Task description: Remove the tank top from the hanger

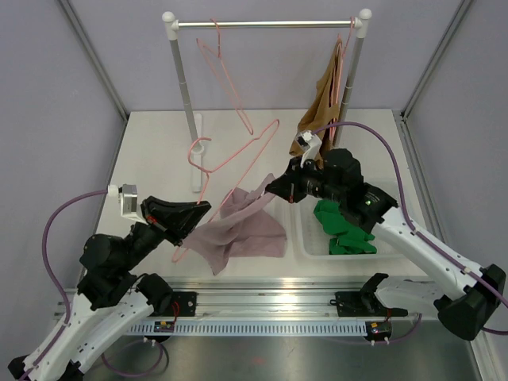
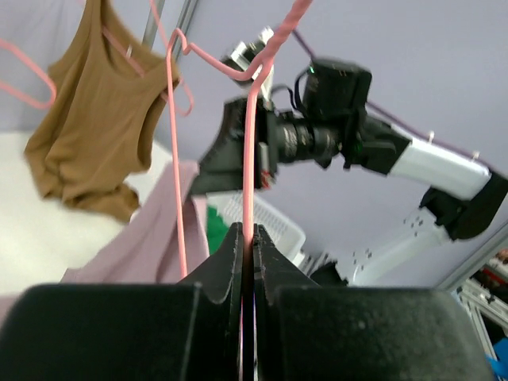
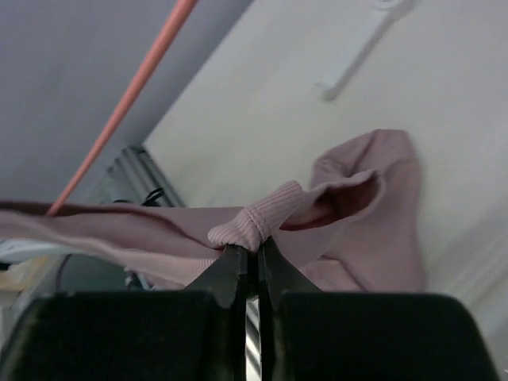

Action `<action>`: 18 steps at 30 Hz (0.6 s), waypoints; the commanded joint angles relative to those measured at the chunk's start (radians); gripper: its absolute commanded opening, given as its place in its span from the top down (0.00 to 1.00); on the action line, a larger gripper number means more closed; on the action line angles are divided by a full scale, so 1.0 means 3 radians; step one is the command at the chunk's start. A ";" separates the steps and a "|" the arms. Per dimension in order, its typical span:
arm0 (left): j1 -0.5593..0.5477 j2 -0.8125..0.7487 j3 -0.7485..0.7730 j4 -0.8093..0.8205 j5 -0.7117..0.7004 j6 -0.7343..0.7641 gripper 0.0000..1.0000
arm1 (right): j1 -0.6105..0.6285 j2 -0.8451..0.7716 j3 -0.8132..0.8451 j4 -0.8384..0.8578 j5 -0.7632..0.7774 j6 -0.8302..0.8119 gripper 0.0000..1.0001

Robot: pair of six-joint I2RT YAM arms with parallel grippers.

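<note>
The mauve tank top [image 1: 246, 232] lies mostly slumped on the table, with one strap lifted toward the right. My right gripper [image 1: 272, 189] is shut on that ribbed strap [image 3: 262, 221], which bunches just above the fingertips of the gripper [image 3: 254, 250]. The pink wire hanger [image 1: 248, 151] tilts above the table, hook to the left. My left gripper [image 1: 203, 209] is shut on one of its shoulder wires, seen clamped between the jaws of the gripper [image 2: 252, 236]. Part of the tank top [image 2: 147, 242] still drapes against the hanger [image 2: 251, 151].
A white rack [image 1: 181, 71] with a metal rail stands at the back. An empty pink hanger [image 1: 226, 75] hangs from it, and a brown tank top [image 1: 324, 99] on another hanger hangs at its right end. A white bin [image 1: 305, 238] with green clothes [image 1: 341, 226] sits under my right arm.
</note>
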 commanded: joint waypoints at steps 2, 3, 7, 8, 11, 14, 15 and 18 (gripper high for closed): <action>-0.0010 0.0354 -0.0168 0.1706 -0.0073 -0.0072 1.00 | -0.0034 -0.0369 -0.0205 0.0611 -0.1164 0.0403 1.00; -0.0010 0.0452 -0.0173 0.1869 -0.0104 -0.0062 1.00 | -0.0034 -0.0420 -0.0236 0.0673 -0.1449 0.0520 1.00; -0.0020 0.1111 0.0214 0.2499 -0.0140 0.0014 1.00 | 0.0053 -0.0548 -0.0190 0.0628 -0.1662 0.0614 1.00; -0.0015 0.1345 0.0307 0.2536 -0.0140 0.0045 1.00 | 0.0078 -0.0583 -0.0180 0.0537 -0.1642 0.0593 1.00; -0.0051 0.1730 0.0654 0.2663 -0.0222 0.0142 1.00 | 0.0221 -0.0686 -0.0139 0.0377 -0.1641 0.0516 1.00; -0.0092 0.2241 0.1016 0.2700 -0.0074 0.0280 1.00 | 0.0400 -0.0712 -0.0129 0.0414 -0.1668 0.0568 1.00; -0.0163 0.2329 0.1089 0.2639 -0.0084 0.0341 1.00 | 0.0456 -0.0686 -0.0083 0.0312 -0.1515 0.0456 1.00; -0.0387 0.2483 0.1111 0.2719 -0.0374 0.0683 1.00 | 0.0635 -0.0645 0.0081 -0.0184 -0.0853 0.0226 1.00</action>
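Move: The pink tank top still hangs on the lower end of the hanger that the left fingers hold. The middle of the tank top is about 5 cm ahead of the left hand, 5 to its right and 23 below; the empty hanger on the rail is some 40 ahead, 2 right, 4 lower. From the right hand, which pinches its edge, the tank top's middle is 7 back, 7 left, 14 below; the basket is 26 right, 1 ahead, 28 below. Keeping its pinch on the shoulder of the hanger, the left hand lifts and carries it forward, rightward and up towards the rail, about 10 cm each way, fingers tipping up some 15 degrees, to draw the hanger's low end out of the pink tank top. At the same time the right hand keeps the edge of the tank top pinched and pulls it back towards the robot about 15 cm, rising some 6 and turning about 30 degrees counter-clockwise, so that it ends nearer the base than the left hand and below it. ##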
